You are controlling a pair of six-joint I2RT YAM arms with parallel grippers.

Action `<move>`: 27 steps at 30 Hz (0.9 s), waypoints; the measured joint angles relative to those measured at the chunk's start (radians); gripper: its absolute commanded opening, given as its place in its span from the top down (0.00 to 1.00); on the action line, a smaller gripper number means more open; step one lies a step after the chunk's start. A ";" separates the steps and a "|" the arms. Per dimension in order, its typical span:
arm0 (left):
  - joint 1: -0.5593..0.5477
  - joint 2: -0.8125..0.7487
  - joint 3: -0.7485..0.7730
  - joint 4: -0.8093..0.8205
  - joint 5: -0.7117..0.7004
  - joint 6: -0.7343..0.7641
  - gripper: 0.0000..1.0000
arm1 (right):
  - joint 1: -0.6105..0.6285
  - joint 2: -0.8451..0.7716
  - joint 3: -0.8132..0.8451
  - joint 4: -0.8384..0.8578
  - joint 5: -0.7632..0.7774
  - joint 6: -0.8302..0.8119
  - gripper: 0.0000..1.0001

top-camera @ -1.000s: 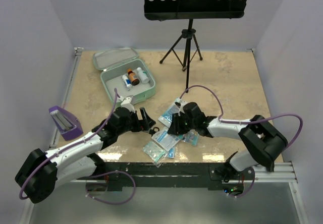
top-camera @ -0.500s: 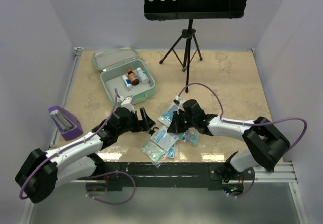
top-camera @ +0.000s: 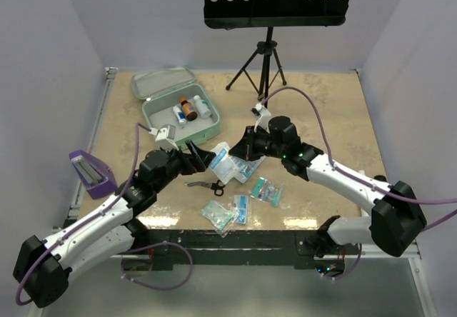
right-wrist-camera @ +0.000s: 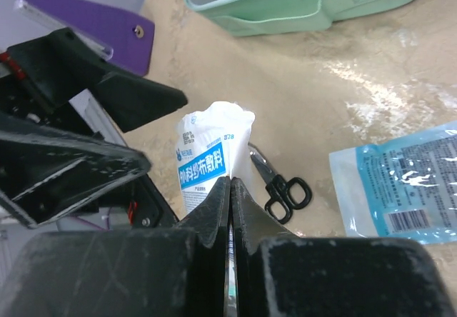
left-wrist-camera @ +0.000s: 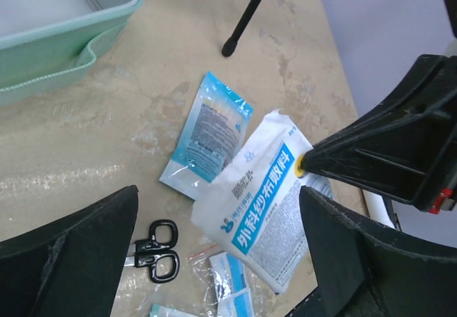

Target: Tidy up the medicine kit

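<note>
The medicine kit (top-camera: 182, 117) lies open at the back left, mint green, with small bottles (top-camera: 188, 108) inside; its wall (left-wrist-camera: 64, 31) shows in the left wrist view, its rim (right-wrist-camera: 300, 6) in the right wrist view. My right gripper (top-camera: 239, 153) (right-wrist-camera: 230, 188) is shut on one edge of a white dressing packet (top-camera: 221, 161) (left-wrist-camera: 264, 195) (right-wrist-camera: 207, 163) with a blue label, held above the table. My left gripper (top-camera: 202, 158) (left-wrist-camera: 221, 260) is open, its fingers to either side of the packet and not touching it.
Black scissors (top-camera: 207, 183) (left-wrist-camera: 157, 249) (right-wrist-camera: 282, 185) lie under the packet. Several blue sachets (top-camera: 243, 206) (left-wrist-camera: 207, 135) (right-wrist-camera: 400, 188) are scattered near the front edge. A purple holder (top-camera: 91, 173) stands at the left. A music stand's tripod (top-camera: 264, 67) is at the back.
My right gripper shut on the white packet, lifted it off the pile and carried it up and left. My left gripper rose and opened wider. The scissors now lie uncovered.
</note>
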 measured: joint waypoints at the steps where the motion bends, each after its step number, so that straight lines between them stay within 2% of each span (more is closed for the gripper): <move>1: 0.001 -0.008 0.004 0.002 -0.003 0.000 0.00 | -0.010 0.000 0.000 0.003 0.004 0.008 1.00; 7: 0.002 -0.047 -0.012 0.063 0.031 -0.002 0.00 | -0.040 0.004 0.000 0.040 0.006 0.056 1.00; 11: 0.006 -0.076 -0.091 0.204 0.102 -0.032 0.10 | -0.051 0.004 0.000 0.098 -0.014 0.093 1.00; 16: 0.007 -0.005 -0.135 0.317 0.180 -0.072 0.19 | -0.061 0.004 0.000 0.146 -0.050 0.122 1.00; 26: 0.010 0.045 -0.140 0.444 0.234 -0.101 0.54 | -0.066 0.004 -0.009 0.195 -0.104 0.156 1.00; 27: 0.011 0.045 -0.140 0.449 0.234 -0.105 0.62 | -0.066 0.004 -0.010 0.198 -0.106 0.156 1.00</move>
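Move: The gauze pack hangs from the shut right fingers; its middle is some 5 cm right of the open left gripper and 2 cm below, and about 3 cm left of the right hand point, 1 cm back and 3 cm lower. The left gripper is about 8 cm left of the right one, level with it. On the table, 15 cm under the left hand, the scissors lie 5 cm back and the blue sachet 1 cm ahead, 13 cm right. Keep the right gripper's pinch on the gauze pack, easing it forward about 2 cm, then lifting it some 4 cm while its left side rolls up. Bring the left gripper up, then right and a little back with a short dip and a second rise, rolling its right side up and turning clockwise about 10 degrees, and close the fingers halfway around the pack's near edge. ##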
